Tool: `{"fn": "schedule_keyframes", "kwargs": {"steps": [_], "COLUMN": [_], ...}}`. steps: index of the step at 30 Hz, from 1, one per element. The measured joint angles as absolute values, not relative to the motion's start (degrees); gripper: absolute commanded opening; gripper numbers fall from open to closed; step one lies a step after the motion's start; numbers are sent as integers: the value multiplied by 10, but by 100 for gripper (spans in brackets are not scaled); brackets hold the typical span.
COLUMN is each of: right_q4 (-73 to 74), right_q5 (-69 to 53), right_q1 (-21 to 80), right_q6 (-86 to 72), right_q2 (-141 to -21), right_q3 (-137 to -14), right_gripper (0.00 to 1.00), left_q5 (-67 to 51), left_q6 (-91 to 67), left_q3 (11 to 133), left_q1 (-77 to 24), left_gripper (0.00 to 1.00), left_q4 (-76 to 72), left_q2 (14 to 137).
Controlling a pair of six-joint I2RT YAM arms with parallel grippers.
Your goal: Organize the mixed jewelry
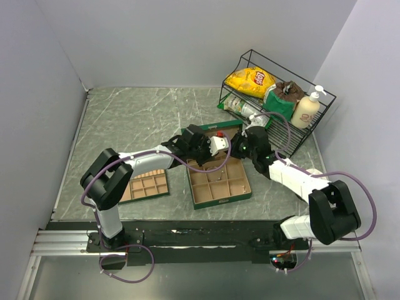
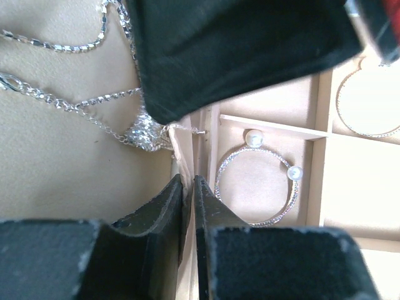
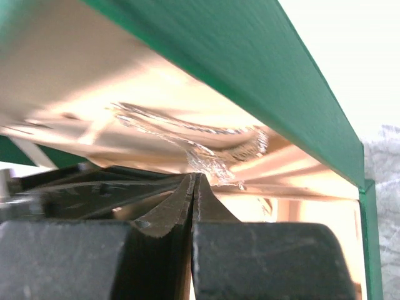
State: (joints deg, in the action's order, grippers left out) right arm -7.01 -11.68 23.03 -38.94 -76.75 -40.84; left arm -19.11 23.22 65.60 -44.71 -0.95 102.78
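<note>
The mixed jewelry lies in tan compartments of a green box (image 3: 262, 69). In the left wrist view there are fine silvery chains (image 2: 59, 47), a sparkling pendant (image 2: 147, 134), a bangle with two pearls (image 2: 256, 184) and a thin hoop (image 2: 369, 103). My left gripper (image 2: 187, 178) is shut on the tan lining edge (image 2: 184, 150) between the open lid and the compartments. My right gripper (image 3: 195, 175) is shut, its tips on the glittering pendant (image 3: 212, 164) and its chain. From the top both grippers meet over the back half of the green box (image 1: 206, 129) and hide its contents.
The other half of the same green box (image 1: 222, 199), with tan compartments, lies in front, and a flat tan divided tray (image 1: 147, 186) lies to its left. A black wire rack (image 1: 325, 97) at the back right holds a chip bag (image 1: 250, 80) and a soap bottle (image 1: 306, 109).
</note>
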Motion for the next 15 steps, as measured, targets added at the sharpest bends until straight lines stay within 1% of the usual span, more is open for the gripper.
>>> {"fn": "schedule_keyframes", "kwargs": {"steps": [8,9,10,11,12,13,14,15], "right_q4": [-68,-68,-68,-68,-68,-68,-69,-69], "right_q5": [-114,-114,-114,-114,-114,-114,-114,-114], "right_q1": [230,230,230,230,230,230,230,230], "right_q6": [-383,-382,-379,-379,-375,-373,-370,-367], "right_q2": [-762,-762,-762,-762,-762,-761,-759,-754], "right_q3": [-429,-429,-429,-429,-428,-426,-423,-417], "right_gripper": [1,17,22,25,30,33,35,36], "left_q5": [-191,-191,-191,-191,-191,-192,-192,-192], "left_q6": [232,232,232,232,232,232,232,232], "left_q3": [656,657,658,659,660,660,662,663], "left_q1": [-447,-447,-447,-447,-447,-447,-447,-447], "left_gripper": [17,17,17,17,17,17,17,17], "left_q4": [-10,-9,-9,-7,-5,-4,-2,0], "left_q2": [1030,1030,1030,1030,1030,1030,1030,1030]}}
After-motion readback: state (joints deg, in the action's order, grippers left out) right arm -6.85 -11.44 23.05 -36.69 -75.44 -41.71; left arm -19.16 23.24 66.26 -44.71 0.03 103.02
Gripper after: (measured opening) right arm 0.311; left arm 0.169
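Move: My right hand's closed tips hover just over the tangled necklace in the lid: it lies about 3 cm below them and 2 cm ahead, some 1 cm left. The fabric pocket edge that my left fingers already hold is about 5 cm left of my right hand, 1 cm back and 3 cm lower; the pearl bracelet sits roughly 6 cm back, 3 cm left, 8 cm down. From my left hand the necklace is some 4 cm right and 3 cm ahead, nearly level. I carry my right hand, still shut, up another 2 cm or so and slightly forward, away from the necklace and the lid pocket. I pause there, then open the fingers about a third of the way while settling back roughly half a centimetre. My left hand stays in place and keeps its hold on the fabric edge. ##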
